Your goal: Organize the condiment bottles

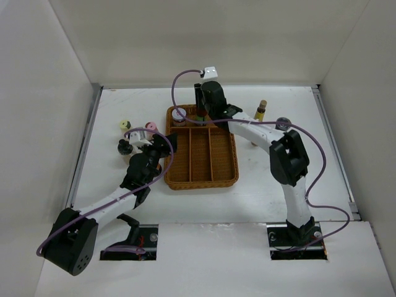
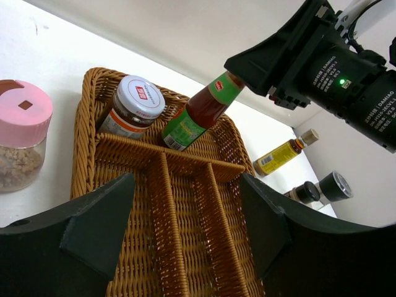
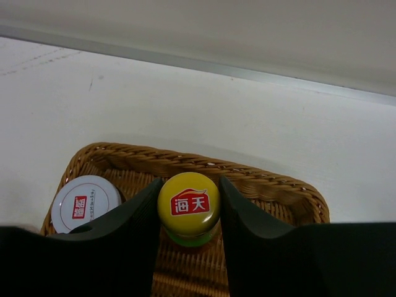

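My right gripper [image 3: 189, 216] is shut on the yellow cap of a sauce bottle [image 3: 189, 204] with a green label. In the left wrist view that bottle [image 2: 201, 111] leans, its base down in the back compartment of the wicker tray [image 2: 86, 124], beside a white-capped jar [image 2: 137, 99]. My left gripper [image 2: 185, 229] hangs open over the tray's long compartments with nothing between its fingers. From above, the left gripper [image 1: 167, 143] sits at the tray's [image 1: 201, 184] left rim and the right gripper [image 1: 201, 114] at its far end.
Left of the tray stand a pink-capped jar [image 1: 150, 127], a small pale-capped bottle [image 1: 125, 125] and a black-capped bottle [image 1: 125, 146]. To its right are a tan-capped yellow bottle [image 1: 260, 110] and dark-capped bottles [image 2: 322, 187]. Walls enclose the table.
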`<state>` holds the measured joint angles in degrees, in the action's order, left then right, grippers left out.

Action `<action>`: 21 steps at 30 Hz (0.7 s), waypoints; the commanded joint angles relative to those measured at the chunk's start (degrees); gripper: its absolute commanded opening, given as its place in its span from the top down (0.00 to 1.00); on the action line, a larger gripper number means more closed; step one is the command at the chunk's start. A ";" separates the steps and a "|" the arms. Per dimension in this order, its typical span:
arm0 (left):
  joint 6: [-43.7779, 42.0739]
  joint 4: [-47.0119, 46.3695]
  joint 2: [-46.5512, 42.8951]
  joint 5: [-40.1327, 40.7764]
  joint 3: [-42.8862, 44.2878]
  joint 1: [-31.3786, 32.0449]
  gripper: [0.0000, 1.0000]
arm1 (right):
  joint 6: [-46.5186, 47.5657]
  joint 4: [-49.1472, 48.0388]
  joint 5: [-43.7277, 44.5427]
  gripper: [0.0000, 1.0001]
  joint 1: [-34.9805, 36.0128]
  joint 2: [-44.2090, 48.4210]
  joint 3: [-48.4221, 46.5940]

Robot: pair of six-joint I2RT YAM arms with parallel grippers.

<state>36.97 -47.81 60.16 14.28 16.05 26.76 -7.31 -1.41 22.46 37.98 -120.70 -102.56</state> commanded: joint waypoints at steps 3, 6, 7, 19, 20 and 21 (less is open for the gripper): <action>-0.23 -3.69 -0.49 -0.92 0.91 0.44 0.32 | -2.09 -11.33 0.83 0.50 0.56 2.49 1.84; -0.23 -3.69 -0.57 -1.01 0.91 0.44 0.32 | -2.09 -11.68 0.83 0.42 0.56 3.98 3.85; -0.23 -3.69 -0.57 -1.01 1.00 0.52 0.32 | -2.27 -11.95 0.83 0.40 0.56 4.60 4.56; -0.32 -3.43 -2.15 -1.27 0.91 0.61 0.32 | -3.58 -12.74 -1.97 0.22 -0.31 18.91 12.63; -0.41 -3.17 -2.68 -1.62 0.91 0.61 0.32 | -4.20 -12.74 -2.68 0.22 -1.19 21.10 14.48; -0.41 -3.08 -3.29 -2.06 1.00 0.61 0.32 | -5.25 -12.74 -3.12 0.23 -1.98 23.21 16.59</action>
<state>36.95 -47.77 59.37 13.80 16.05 27.05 -10.22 -10.04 21.23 37.56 -105.06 -88.86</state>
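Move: The right hand still pinches the sauce bottle by its yellow cap, the bottle's middle straight below the hand by about 8 cm, in the basket's far compartment. The white-lidded jar stands some 8 cm to its left, about 1 cm nearer the base. The yellow-label bottle is roughly 22 cm to the right hand's right, about level with it. From the left hand, the sauce bottle lies about 19 cm ahead, 9 cm right and 8 cm below. The right fingers let go of the yellow cap, opening wide while the hand stays almost in place over the far compartment. Then the hand pulls away from the sauce bottle, rising about 8 cm and drawing back some 4 cm and right about 3 cm, the fingers tipping up and the left side rising, roughly 10 degrees in all. ##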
